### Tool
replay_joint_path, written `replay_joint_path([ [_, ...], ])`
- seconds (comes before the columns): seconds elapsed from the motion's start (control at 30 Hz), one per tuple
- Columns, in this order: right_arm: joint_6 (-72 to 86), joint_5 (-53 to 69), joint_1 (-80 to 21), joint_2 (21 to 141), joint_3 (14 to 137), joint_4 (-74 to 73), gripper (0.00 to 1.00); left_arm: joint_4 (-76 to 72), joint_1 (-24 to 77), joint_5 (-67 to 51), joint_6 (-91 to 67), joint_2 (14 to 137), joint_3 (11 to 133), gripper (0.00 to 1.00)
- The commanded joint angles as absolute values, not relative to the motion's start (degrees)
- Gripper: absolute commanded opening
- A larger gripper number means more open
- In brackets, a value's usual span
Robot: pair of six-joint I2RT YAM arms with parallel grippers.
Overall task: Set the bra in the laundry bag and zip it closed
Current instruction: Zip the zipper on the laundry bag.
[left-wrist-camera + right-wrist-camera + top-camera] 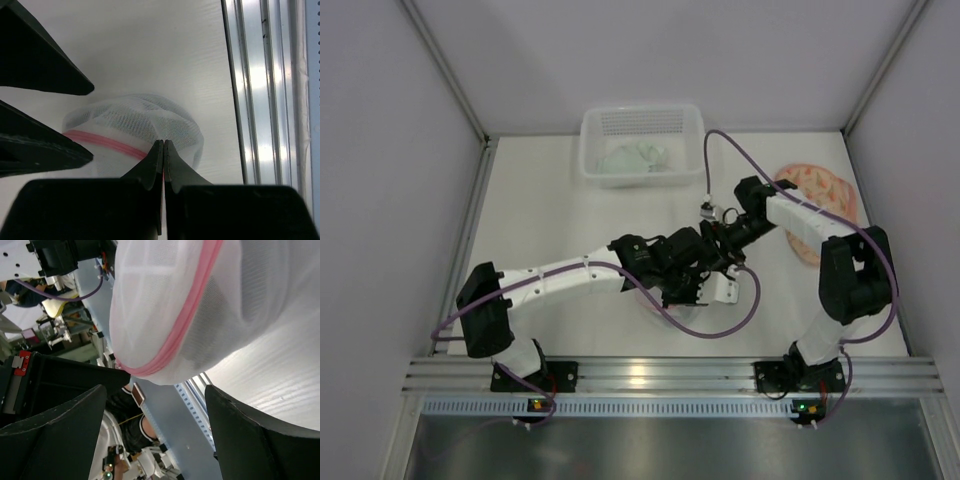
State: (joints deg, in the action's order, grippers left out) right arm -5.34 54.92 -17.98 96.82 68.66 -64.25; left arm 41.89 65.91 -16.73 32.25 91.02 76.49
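Note:
The laundry bag [135,125] is white mesh with a pink zipper band, and it bulges into a dome on the table. My left gripper [163,143] is shut on its edge at the pink band. From above, that gripper [703,285] meets the bag [723,290] in front of the arms. My right gripper [160,410] stands open, its fingers wide apart just below the bag [200,300] and holding nothing. The same gripper [715,258] hangs over the bag from the far right. A greyish shape shows through the mesh. I cannot make out the bra.
A white plastic basket [590,150] with pale green fabric stands at the back centre. A peach patterned fabric piece [825,190] lies at the right, partly under my right arm. The aluminium rail [260,90] runs along the near edge, close to the bag.

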Motion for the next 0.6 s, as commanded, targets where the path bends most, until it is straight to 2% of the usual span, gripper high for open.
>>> replay_joint_path([
  [0.0,-4.14,58.01,-20.91,96.5,71.19,-61.88,0.81,39.2,65.48,-16.26,31.02,91.41,78.75,0.0],
  [0.17,-3.08,57.66,-22.5,99.75,71.54,-60.39,0.8,39.03,65.48,-16.7,30.76,91.06,78.31,0.0],
  [0.27,-2.37,58.01,-23.9,102.9,72.77,-60.11,0.76,38.94,65.48,-17.23,30.68,91.58,78.84,0.0],
  [0.37,-2.99,58.62,-24.96,104.85,75.67,-61.52,0.62,38.94,65.48,-17.14,30.59,91.93,79.63,0.0],
  [0.4,-3.16,58.88,-24.87,105.11,76.54,-61.78,0.5,38.94,65.48,-17.23,30.67,91.85,79.63,0.0],
  [0.47,-3.51,58.8,-24.87,105.03,76.99,-62.23,0.38,39.02,65.48,-18.01,31.46,91.32,78.75,0.0],
  [0.5,-3.6,58.71,-24.87,104.77,76.99,-62.23,0.25,39.02,65.48,-18.97,32.07,90.97,77.71,0.0],
  [0.57,-4.39,58.1,-24.87,104.41,77.25,-62.66,0.13,39.11,65.48,-20.03,32.26,89.83,76.47,0.0],
])
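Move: The pink zipper strip my open right fingers go for lies about 4 cm to the left and 2 cm below them, level fore and aft. My shut left fingers, gripping the bag's edge at the zipper, are roughly 6 cm back and 4 cm left of my right hand; the mesh bag body droops some 6 cm back, 7 cm left and 7 cm lower. From my left hand that stretch of zipper lies about 6 cm ahead and 2 cm down. With my left hand keeping its grip on the bag's edge and staying almost in place, I bring my right hand about 4 cm to the left, dipping slightly on the way, onto the pink zipper strip just ahead of my left fingers. Over the last part I close my wide-open right fingers most of the way and pinch the strip. ##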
